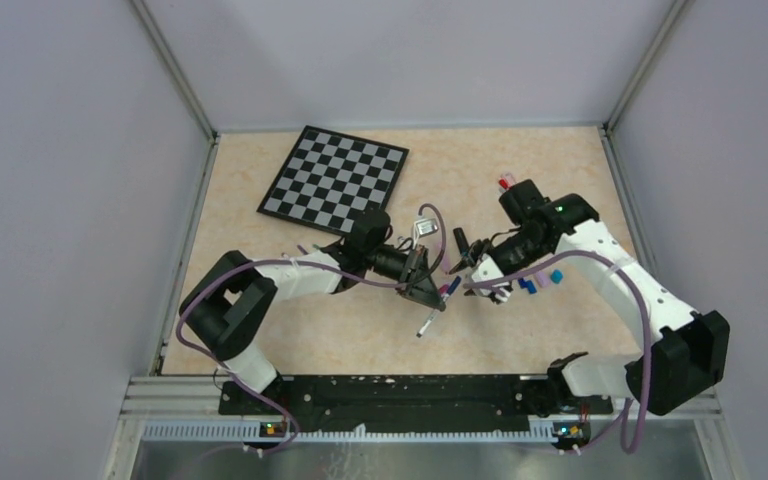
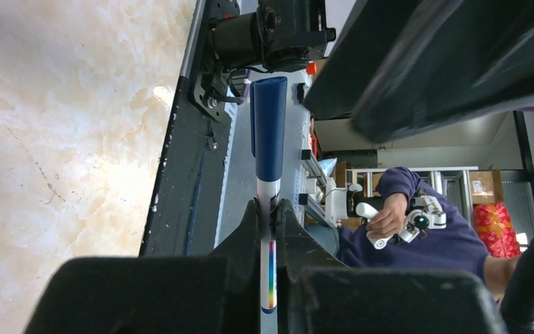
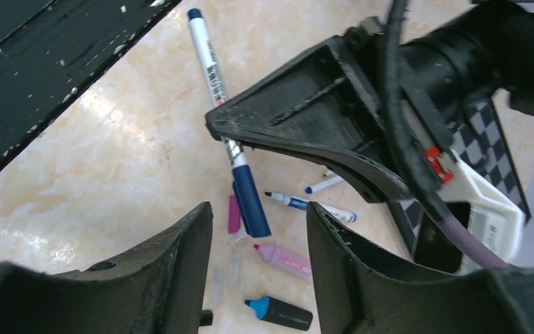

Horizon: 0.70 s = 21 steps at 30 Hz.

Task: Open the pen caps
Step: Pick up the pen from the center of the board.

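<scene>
My left gripper is shut on a white pen with a rainbow stripe, and the pen's dark blue cap sticks out past the fingertips. In the top view this gripper holds the pen slanted above the table's middle, cap pointing right. My right gripper is open and faces that cap. The cap's end shows in the gap between the two fingers without touching them. In the top view the right gripper sits just right of the cap.
Below the grippers lie uncapped pens: a pink highlighter, a black one with a blue tip and a white marker, beside a magenta cap. A chessboard lies at the back left. Loose blue caps lie under the right arm.
</scene>
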### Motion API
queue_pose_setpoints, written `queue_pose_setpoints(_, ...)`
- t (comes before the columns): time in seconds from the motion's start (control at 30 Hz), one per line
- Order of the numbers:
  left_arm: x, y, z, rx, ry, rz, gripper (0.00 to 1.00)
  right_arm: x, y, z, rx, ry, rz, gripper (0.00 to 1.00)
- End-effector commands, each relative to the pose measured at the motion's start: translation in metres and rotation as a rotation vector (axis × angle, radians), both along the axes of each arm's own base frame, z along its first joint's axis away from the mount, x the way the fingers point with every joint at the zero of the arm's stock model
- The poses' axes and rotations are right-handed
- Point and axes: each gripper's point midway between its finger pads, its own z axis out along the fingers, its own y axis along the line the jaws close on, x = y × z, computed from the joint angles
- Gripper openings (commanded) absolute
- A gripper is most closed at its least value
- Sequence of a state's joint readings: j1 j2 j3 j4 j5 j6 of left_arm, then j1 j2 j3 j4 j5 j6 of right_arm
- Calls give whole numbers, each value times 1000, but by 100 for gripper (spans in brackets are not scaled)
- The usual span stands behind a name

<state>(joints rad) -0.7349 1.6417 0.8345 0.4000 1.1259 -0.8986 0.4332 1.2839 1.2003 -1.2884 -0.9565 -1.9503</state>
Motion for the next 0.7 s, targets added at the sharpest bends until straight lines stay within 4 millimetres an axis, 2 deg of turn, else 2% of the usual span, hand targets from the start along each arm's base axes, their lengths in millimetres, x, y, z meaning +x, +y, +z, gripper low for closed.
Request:
queue_pose_setpoints(0.0,3,-9,16,-65,-39,-34,0,-8,-3,-28,-113,-59,75,49)
queue_pose_setpoints(0.2,-2,-15,13,-62,-30,-60,0,-13,-1,-46,-194,-62,102,42)
queue_pose_setpoints(0.5,-6,-15,14,-65,-32,-75,0,-10,-1,-55,-251,-64,108,36)
queue_pose_setpoints(0.67,-6,-15,11,-57,-31,-74,0,-11,-1,-57,-264,-53,104,28)
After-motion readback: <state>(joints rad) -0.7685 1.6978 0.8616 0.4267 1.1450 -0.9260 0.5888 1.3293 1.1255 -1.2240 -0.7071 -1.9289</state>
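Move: The right hand's target, the dark-blue cap of the marker held in the left fingers, lies about 5 cm below it, 1 cm to its left and level fore-and-aft. On the table, some 18 cm below, are a loose magenta cap about 3 cm back and the pink marker about 4 cm ahead, neither off to the side. From the left hand the blue cap lies about 4 cm ahead and 3 cm right, at about its height. Right hand sinks about 5 cm around the blue cap, tilting some 15 degrees, fingers partly closing; left keeps hold. ##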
